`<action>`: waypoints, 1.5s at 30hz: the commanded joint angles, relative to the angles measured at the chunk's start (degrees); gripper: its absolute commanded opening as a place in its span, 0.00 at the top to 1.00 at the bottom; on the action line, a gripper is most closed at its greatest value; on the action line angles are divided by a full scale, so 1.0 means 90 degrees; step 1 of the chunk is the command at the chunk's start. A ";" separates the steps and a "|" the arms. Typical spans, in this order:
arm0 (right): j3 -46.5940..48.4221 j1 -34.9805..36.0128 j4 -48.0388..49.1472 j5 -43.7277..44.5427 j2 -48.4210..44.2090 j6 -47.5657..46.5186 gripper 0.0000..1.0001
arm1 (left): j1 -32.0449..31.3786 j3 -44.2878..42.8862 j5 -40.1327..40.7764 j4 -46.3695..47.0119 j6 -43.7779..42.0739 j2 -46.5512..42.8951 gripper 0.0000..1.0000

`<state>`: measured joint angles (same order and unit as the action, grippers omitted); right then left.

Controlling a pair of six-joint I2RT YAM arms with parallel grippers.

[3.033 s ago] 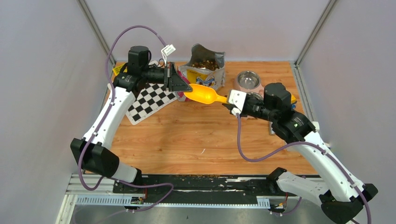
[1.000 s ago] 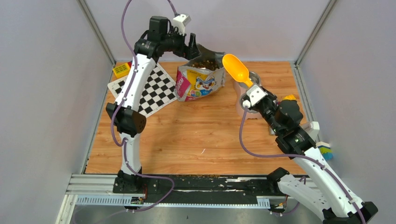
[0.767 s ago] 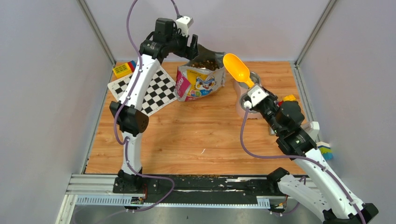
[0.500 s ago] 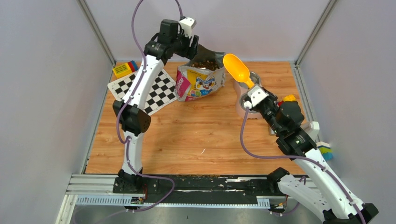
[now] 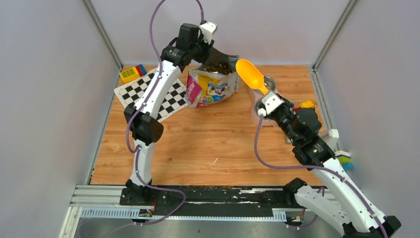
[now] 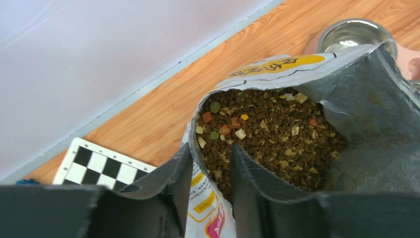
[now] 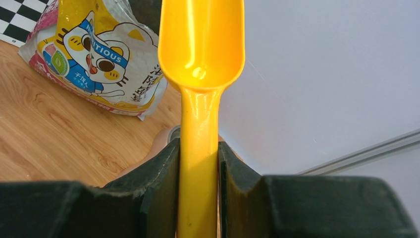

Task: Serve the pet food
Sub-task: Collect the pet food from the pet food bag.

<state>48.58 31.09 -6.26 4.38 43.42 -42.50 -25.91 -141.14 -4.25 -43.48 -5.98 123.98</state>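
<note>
The pet food (image 6: 270,136) is brown kibble with a few coloured bits, filling the open cartoon-cat bag (image 5: 213,88) at the back of the table. My left gripper (image 6: 211,166) hangs over the bag's left rim (image 6: 194,144), with one finger outside the wall and the other inside above the kibble. A gap still shows between the jaws. My right gripper (image 7: 199,153) is shut on the handle of the yellow scoop (image 7: 200,49). The empty scoop (image 5: 250,74) points up and back, to the right of the bag.
A steel bowl (image 5: 267,84) in a pink stand sits behind the right gripper, close to the bag's right side. A checkerboard mat (image 5: 153,96) and a yellow block (image 5: 130,74) lie at the back left. Small toy blocks (image 5: 345,159) rest at the right edge.
The left arm has reached back and come down onto the bag's left rim, its jaws narrowing around the wall. The right arm and the scoop have moved to the right.
</note>
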 commanded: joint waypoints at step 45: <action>0.3023 0.0346 -0.4398 0.0470 0.1652 0.0691 1.00 | -0.1387 0.2675 0.1022 0.0574 0.0099 -0.1973 1.00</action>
<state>71.50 33.65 -43.48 7.46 56.99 -41.28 -35.92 -119.52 -3.53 -41.39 -6.22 110.15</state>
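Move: Between the left hand's half-open fingers stands the far-left rim of the pet food bag, about a centimetre ahead and below. The pet food lies some 5 cm back, 5 cm right and 11 cm down from that hand, the checkerboard about 4 cm back, 24 cm left and 31 cm down. From the right hand, holding the yellow scoop, the food is roughly 18 cm ahead, 16 cm left and 14 cm lower; the feeding bowls are 14 cm ahead, 5 cm right and 31 cm below. Shutting on the bag's rim, the left fingers pinch it where the hand stands, then haul it back about 10 cm and half as far right, sinking slightly and turning a little clockwise. The right hand keeps the scoop, drifts slightly back and up, then sinks to about 3 cm below its start, tipping the scoop down some 25 degrees and rolling its left side down, just outside the bag's right rim. ##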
